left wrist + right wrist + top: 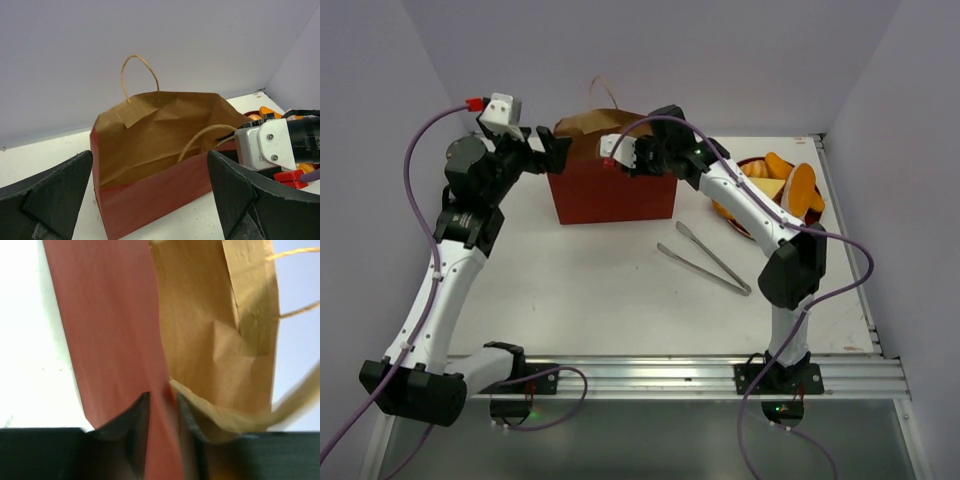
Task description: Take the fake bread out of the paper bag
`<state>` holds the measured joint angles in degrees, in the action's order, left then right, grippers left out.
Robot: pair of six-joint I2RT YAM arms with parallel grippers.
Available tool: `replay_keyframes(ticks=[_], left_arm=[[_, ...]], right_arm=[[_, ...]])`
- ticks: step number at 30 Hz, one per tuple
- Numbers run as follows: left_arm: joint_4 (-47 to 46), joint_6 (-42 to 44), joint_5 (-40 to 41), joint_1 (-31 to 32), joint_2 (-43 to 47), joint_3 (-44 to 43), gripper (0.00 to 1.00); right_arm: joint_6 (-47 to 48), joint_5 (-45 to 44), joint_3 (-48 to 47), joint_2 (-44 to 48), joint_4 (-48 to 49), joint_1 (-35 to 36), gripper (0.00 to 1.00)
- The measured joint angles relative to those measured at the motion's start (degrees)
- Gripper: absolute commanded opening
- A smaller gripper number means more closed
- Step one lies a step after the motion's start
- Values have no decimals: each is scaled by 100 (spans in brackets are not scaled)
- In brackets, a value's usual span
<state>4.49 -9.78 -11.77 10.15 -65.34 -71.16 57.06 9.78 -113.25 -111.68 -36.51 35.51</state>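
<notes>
The red paper bag [610, 195] stands upright and open at the back middle, brown inside, handles up. My right gripper [628, 165] is slightly open around the bag's near wall at its right end; in the right wrist view [162, 397] one finger is outside the red wall [110, 315] and one inside. My left gripper [558, 150] is open and empty at the bag's left end, apart from it; its view [150, 151] looks into the bag [150, 195], where no bread shows. The fake bread [802, 188] lies on the plate to the right.
A dark-red plate [750, 163] holding the pastries sits at the back right near the table edge. Metal tongs [705, 258] lie in front of the bag to the right. Purple walls close in behind and at the sides.
</notes>
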Motion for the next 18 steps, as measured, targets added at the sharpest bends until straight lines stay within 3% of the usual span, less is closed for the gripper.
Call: replay_keyframes(ticks=[6, 12, 16, 18], left_arm=[[44, -118, -17, 0, 310, 323, 100], [74, -234, -57, 0, 527, 439, 99], [87, -315, -90, 0, 586, 452, 99], [98, -317, -109, 0, 610, 455, 99]], right_arm=[[-85, 109, 450, 227, 2, 0, 66], [-236, 190, 601, 787, -22, 0, 82], [-428, 170, 603, 1215, -20, -2, 99], [-549, 168, 603, 1394, -17, -7, 99]])
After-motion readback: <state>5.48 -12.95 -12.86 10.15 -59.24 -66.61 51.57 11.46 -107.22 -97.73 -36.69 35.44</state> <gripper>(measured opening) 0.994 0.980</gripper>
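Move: The paper bag stands upright with its opening up; the right hand, fingers barely parted, is at the near rim just right of the handle, with the bag's middle about 6 cm ahead, 6 cm left and 13 cm lower. From that hand the tongs lie some 12 cm back and 19 cm right, the bread plate roughly 7 cm ahead and 38 cm right, both about 25 cm below. For the left hand the bag is around 15 cm ahead, 12 cm right and 25 cm below. Dipping a centimetre or so first while its fingers spread wide, the right hand lets go of the bag's near rim, then lifts to some 7 cm above where it began, drawing back about 5 cm and a little to the right, clear of the bag; the wrist rolls slightly. The left hand, fingers still wide open, eases back about 3 cm, away from the bag. ##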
